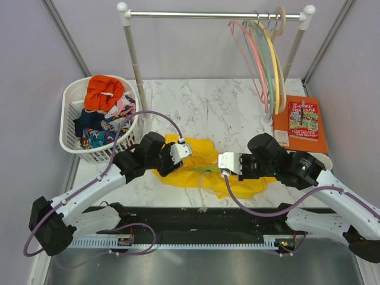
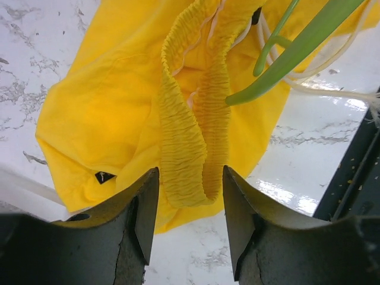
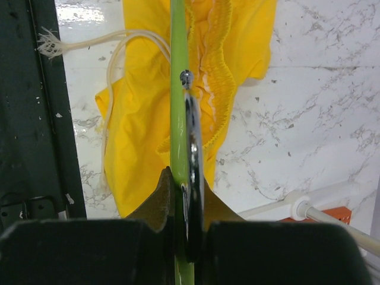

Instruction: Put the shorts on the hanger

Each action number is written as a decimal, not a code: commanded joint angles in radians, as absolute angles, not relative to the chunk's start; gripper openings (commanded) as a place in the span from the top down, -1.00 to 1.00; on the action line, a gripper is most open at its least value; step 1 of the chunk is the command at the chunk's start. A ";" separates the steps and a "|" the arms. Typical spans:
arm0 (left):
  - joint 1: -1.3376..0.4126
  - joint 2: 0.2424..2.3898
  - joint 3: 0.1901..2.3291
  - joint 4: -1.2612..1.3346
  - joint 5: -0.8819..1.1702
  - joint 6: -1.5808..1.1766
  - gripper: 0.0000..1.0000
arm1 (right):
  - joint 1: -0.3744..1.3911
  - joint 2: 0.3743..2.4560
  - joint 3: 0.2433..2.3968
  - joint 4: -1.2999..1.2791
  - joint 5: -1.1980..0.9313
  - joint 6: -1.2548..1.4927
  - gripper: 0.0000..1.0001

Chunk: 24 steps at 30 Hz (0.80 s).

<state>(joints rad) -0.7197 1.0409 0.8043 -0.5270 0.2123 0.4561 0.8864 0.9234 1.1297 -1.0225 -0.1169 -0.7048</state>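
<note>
The yellow shorts lie crumpled on the marble table between my two grippers, their white drawstring trailing toward the near edge. My left gripper is open. In its wrist view the gripper has a folded loop of elastic waistband just ahead of its fingertips, untouched. A small dark logo shows on the shorts. My right gripper is shut on the light green hanger, pinching the green bar and metal hook together over the shorts. The hanger crosses the waistband.
A white basket of mixed clothes, with an orange-red garment on top, stands at the back left. A clothes rail carries several hangers at the back right. An orange book lies at the right. A black strip runs along the near edge.
</note>
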 commanded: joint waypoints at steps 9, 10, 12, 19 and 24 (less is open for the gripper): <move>-0.773 1.184 0.784 -0.482 0.087 0.591 -0.15 | 0.885 0.927 1.101 -0.959 -0.084 -0.726 1.00; -0.773 1.196 0.778 -0.477 0.077 0.592 -0.15 | 0.885 0.930 1.101 -0.963 -0.090 -0.726 1.00; -0.775 1.200 0.770 -0.466 0.072 0.600 -0.13 | 0.885 0.933 1.101 -0.969 -0.103 -0.726 1.00; -0.773 1.180 0.818 -0.497 0.083 0.540 0.89 | 0.885 0.928 1.126 -0.951 -0.117 -0.707 1.00; -0.772 1.131 0.842 -0.558 0.104 0.525 0.97 | 0.885 0.927 1.140 -0.902 -0.109 -0.713 1.00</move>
<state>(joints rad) -0.7700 1.1831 0.7887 -0.5213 0.0811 0.5499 0.8864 0.9321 1.1000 -0.9882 -0.1120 -0.7109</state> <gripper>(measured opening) 0.027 0.099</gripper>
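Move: The left end of the yellow shorts' waistband lies about 5 cm below my open left hand, a centimetre forward and a centimetre to its left. The green hanger's free tip is some 5 cm to this hand's right, level forward and slightly above; the shorts' drawstring is about 12 cm right, 9 back; the clothes basket is roughly 27 left, 18 forward. From my right hand, that waistband end is some 20 cm left, 2 forward and 13 below. I sink my left hand about 5 cm, almost straight down onto the left end of the waistband, steepening the fingers some 10 degrees, then shut them on the band's corner and begin to ease up by about a centimetre. My right hand keeps its grip on the green hanger, settling about 1 cm and then holding it over the shorts. ##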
